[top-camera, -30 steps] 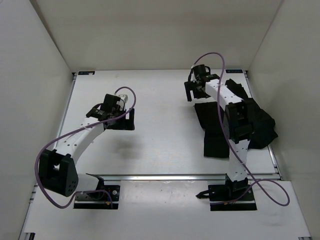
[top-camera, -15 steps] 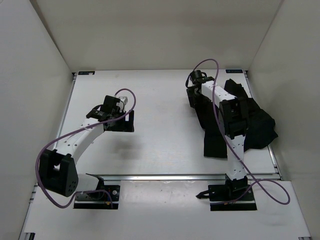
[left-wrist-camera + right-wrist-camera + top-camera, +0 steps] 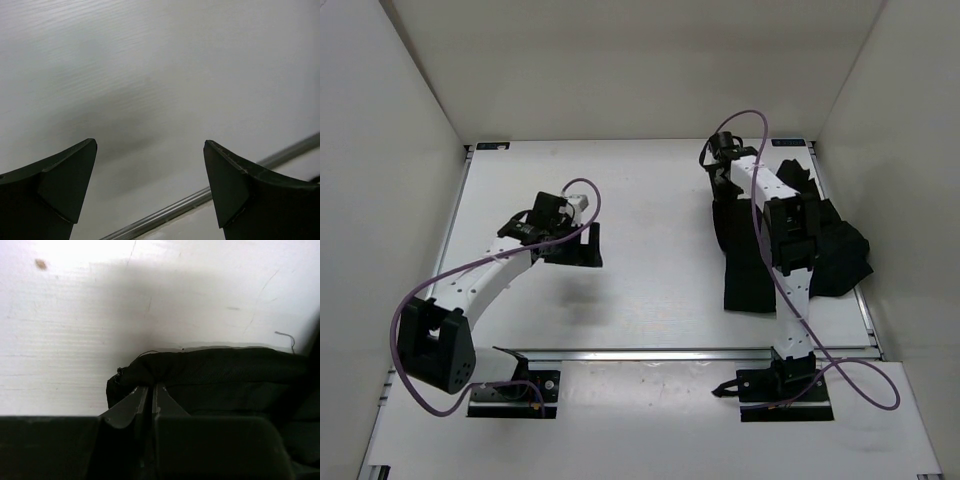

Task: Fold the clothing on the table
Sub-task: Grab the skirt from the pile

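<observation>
The clothing (image 3: pixel 748 270) is a black garment lying rumpled on the right half of the white table (image 3: pixel 650 250), partly hidden under the right arm. In the right wrist view its rolled edge (image 3: pixel 210 367) bunches just ahead of the fingertips. My right gripper (image 3: pixel 722 178) (image 3: pixel 151 388) is at the garment's far corner, jaws pressed together on that fabric edge. My left gripper (image 3: pixel 582 243) (image 3: pixel 150 150) hovers over bare tabletop left of centre, well apart from the garment, jaws wide with nothing between them.
White walls close in the table on the left, back and right. A metal rail (image 3: pixel 670 353) runs along the near edge, also seen as a rail (image 3: pixel 200 197) in the left wrist view. Black base plates (image 3: pixel 785 395) sit at the front.
The right gripper dropped onto the garment's far corner and shut on it. The left gripper shifted slightly right and toward the front.
</observation>
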Action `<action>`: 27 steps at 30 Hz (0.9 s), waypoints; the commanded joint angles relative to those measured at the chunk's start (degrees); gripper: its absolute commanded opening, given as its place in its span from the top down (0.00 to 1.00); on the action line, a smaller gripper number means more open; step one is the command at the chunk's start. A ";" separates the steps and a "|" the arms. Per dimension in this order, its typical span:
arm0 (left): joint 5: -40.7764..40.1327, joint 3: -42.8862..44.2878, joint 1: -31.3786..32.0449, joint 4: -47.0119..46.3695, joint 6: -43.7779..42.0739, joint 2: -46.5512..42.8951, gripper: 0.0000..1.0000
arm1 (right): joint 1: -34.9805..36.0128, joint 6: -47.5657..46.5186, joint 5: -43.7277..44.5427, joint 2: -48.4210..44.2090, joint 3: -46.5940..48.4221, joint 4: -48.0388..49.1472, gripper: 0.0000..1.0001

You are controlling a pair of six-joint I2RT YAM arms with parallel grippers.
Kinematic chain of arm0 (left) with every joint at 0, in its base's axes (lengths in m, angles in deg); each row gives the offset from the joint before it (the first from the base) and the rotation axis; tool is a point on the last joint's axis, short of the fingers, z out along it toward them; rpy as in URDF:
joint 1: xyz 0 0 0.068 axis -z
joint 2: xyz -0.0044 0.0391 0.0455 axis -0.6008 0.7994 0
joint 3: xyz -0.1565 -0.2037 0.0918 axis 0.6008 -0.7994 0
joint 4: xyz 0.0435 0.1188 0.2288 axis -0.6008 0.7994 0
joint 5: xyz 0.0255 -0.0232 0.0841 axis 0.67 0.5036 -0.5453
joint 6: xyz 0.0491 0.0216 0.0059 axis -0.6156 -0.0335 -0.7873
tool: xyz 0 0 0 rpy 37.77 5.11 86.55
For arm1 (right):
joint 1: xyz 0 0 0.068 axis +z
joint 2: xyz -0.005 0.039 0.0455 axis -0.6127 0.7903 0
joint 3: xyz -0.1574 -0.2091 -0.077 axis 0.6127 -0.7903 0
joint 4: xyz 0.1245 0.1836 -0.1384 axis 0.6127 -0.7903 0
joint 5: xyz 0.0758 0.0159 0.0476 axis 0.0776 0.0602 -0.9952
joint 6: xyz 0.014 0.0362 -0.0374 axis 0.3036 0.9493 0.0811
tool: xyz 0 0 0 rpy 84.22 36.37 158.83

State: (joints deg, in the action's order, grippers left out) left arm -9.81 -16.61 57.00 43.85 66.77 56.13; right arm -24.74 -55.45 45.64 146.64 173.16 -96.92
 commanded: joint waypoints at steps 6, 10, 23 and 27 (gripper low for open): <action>19.87 -7.69 11.91 -27.24 14.26 -2.63 0.01 | 5.49 -0.88 -1.65 -7.96 4.92 0.48 1.00; 22.25 -13.60 15.77 -51.04 23.31 -1.76 0.01 | 9.19 -0.71 1.90 -7.61 4.31 0.13 1.00; 16.28 0.10 31.33 -59.71 24.21 22.40 0.01 | -0.29 1.75 -10.93 -18.76 -6.58 3.37 1.00; 5.58 5.98 36.08 -53.57 25.69 28.11 0.02 | -3.02 0.44 -10.76 -17.72 -5.98 2.68 1.00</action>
State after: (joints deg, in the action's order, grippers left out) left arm 3.44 -15.10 90.23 -11.75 90.66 83.14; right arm -27.87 -54.55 36.66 130.34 166.73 -96.31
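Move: The right fingers are already shut on the skirt's far left corner; its middle is about 15 cm back and 13 cm to the right, a couple of centimetres lower, while its near left corner lies roughly 34 cm back and 6 cm left. From the open left hand that near corner is some 39 cm to the right, 10 cm back and 8 cm below, and the skirt's middle about 59 cm right and 8 cm ahead. Still pinching the skirt's far left corner, the right hand lifts and swings left roughly 10 cm, then sweeps back right over the same stretch, ending some 10 cm higher. The left hand meanwhile speeds right about 30 cm, easing back a little, to the skirt's near left side, its fingers tilting to point rightward and staying wide open. ##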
